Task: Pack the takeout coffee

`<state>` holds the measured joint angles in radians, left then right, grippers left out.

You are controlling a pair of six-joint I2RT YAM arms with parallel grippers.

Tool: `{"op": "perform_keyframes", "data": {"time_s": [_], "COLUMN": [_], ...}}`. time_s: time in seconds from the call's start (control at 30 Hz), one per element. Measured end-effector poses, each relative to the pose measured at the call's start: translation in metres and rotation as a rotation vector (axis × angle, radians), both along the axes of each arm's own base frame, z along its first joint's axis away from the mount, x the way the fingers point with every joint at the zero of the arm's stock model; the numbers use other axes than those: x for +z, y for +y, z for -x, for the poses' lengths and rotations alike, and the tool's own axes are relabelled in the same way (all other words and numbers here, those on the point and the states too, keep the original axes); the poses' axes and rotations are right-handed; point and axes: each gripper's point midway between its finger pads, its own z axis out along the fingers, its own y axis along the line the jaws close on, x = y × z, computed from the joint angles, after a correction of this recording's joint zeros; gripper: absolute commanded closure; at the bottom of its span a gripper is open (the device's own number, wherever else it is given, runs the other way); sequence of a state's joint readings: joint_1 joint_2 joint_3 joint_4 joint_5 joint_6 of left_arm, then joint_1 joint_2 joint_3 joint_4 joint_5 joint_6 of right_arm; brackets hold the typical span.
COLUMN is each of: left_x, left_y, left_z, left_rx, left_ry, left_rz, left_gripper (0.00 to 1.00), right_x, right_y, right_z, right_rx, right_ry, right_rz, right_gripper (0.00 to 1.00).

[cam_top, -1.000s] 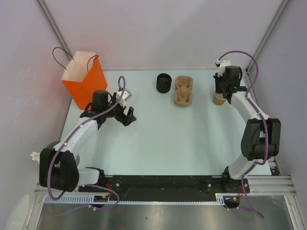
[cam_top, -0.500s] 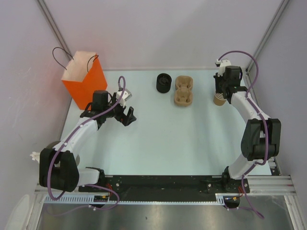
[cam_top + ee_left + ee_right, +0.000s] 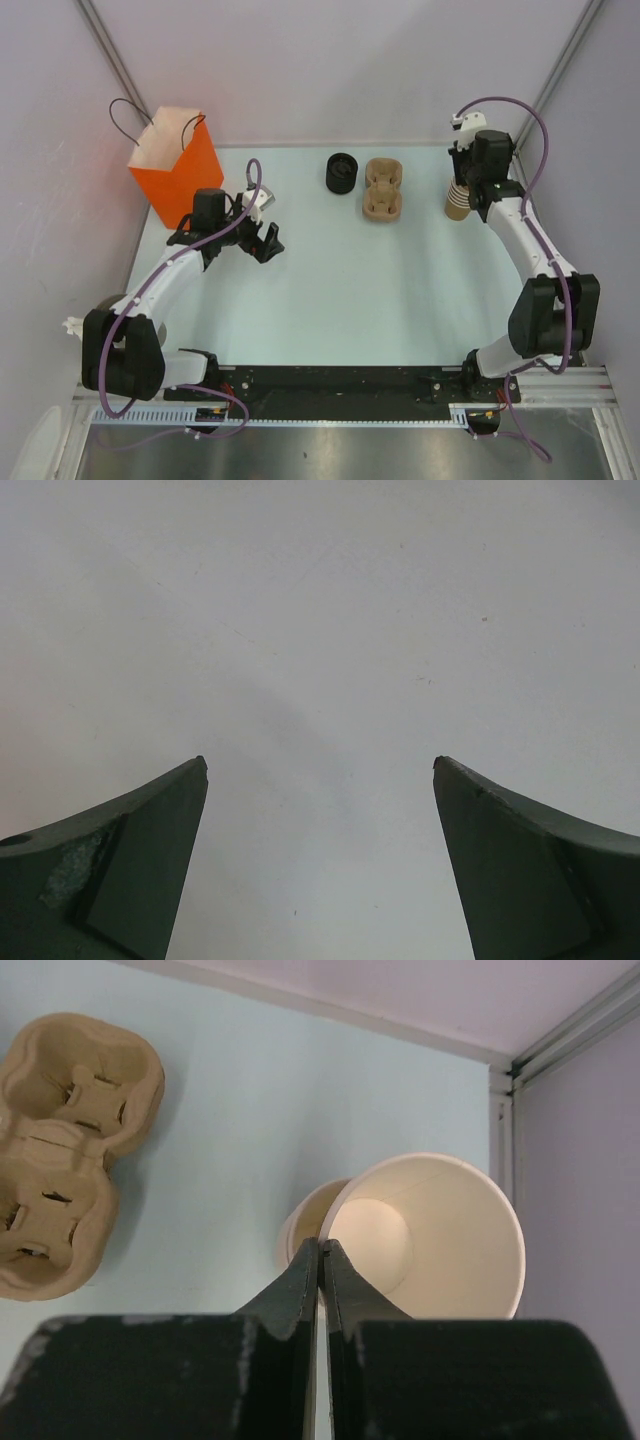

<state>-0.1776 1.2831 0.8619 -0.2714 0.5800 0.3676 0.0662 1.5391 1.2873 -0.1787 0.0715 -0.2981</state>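
My right gripper is shut on the near rim of a tan paper cup with a pale inside, one finger inside and one outside. The cup tilts up out of the cup stack just behind it. From above, the right gripper sits over the stack at the back right. A stack of round black lids stands at the back middle. My left gripper hovers open at the left with only bare table between its fingers.
The moulded brown cup carrier lies between the lids and the cup stack. An orange paper bag stands open at the back left corner. Enclosure walls and a metal post close in the right side.
The right jaws have closed on the cup rim, and the right wrist has risen and shifted slightly right, pulling the cup up from the stack. The left arm has not moved.
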Motion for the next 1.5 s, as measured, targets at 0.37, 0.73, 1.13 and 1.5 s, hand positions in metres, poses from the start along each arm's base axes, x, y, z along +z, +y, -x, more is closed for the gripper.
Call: {"op": "perform_keyframes", "data": {"time_s": [0.37, 0.73, 1.13, 1.5], "left_x": [-0.005, 0.002, 0.018, 0.034], "left_y": [0.001, 0.009, 0.018, 0.022], "left_z": [0.002, -0.004, -0.005, -0.006], "left_rx": [0.005, 0.044, 0.091, 0.114], "left_ry": [0.010, -0.038, -0.113, -0.177], "left_rz": [-0.006, -0.024, 0.000, 0.025], "left_gripper": [0.00, 0.00, 0.01, 0.00], "right_x": [0.094, 0.091, -0.019, -0.083], "right_y": [0.029, 0.177, 0.322, 0.349], "right_z": [0.032, 0.104, 0.143, 0.146], "right_rx": [0.083, 0.531, 0.852, 0.874], "right_ry": [-0.177, -0.112, 0.117, 0.212], "right_rz": [0.040, 0.028, 0.074, 0.027], "right_gripper": [1.00, 1.00, 1.00, 1.00]}}
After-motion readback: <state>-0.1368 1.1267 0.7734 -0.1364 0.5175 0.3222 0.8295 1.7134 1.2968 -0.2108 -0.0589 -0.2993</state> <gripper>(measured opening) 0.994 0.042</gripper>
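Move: With a paper cup already pinched by its left rim in my right hand, I'm heading for the bare table about 32 cm to the left, 11 cm back and some 18 cm down. The cup stack is about 4 cm right, 1 cm ahead and 12 cm below; the cup carrier about 16 cm left, 5 cm ahead; the black lids about 28 cm left, 7 cm ahead. From my open left hand that bare spot is some 16 cm right, 1 cm back and 10 cm down. I keep the rim pinched and lift my right hand another 11 cm off the stack, then sweep about 35 cm left and 14 cm back, past the near side of the carrier, turning some 50 degrees counter-clockwise and sinking well below my starting height towards the bare table. My left hand, still wide open, eases a few centimetres up and slightly left, its fingers tilting up a little. ##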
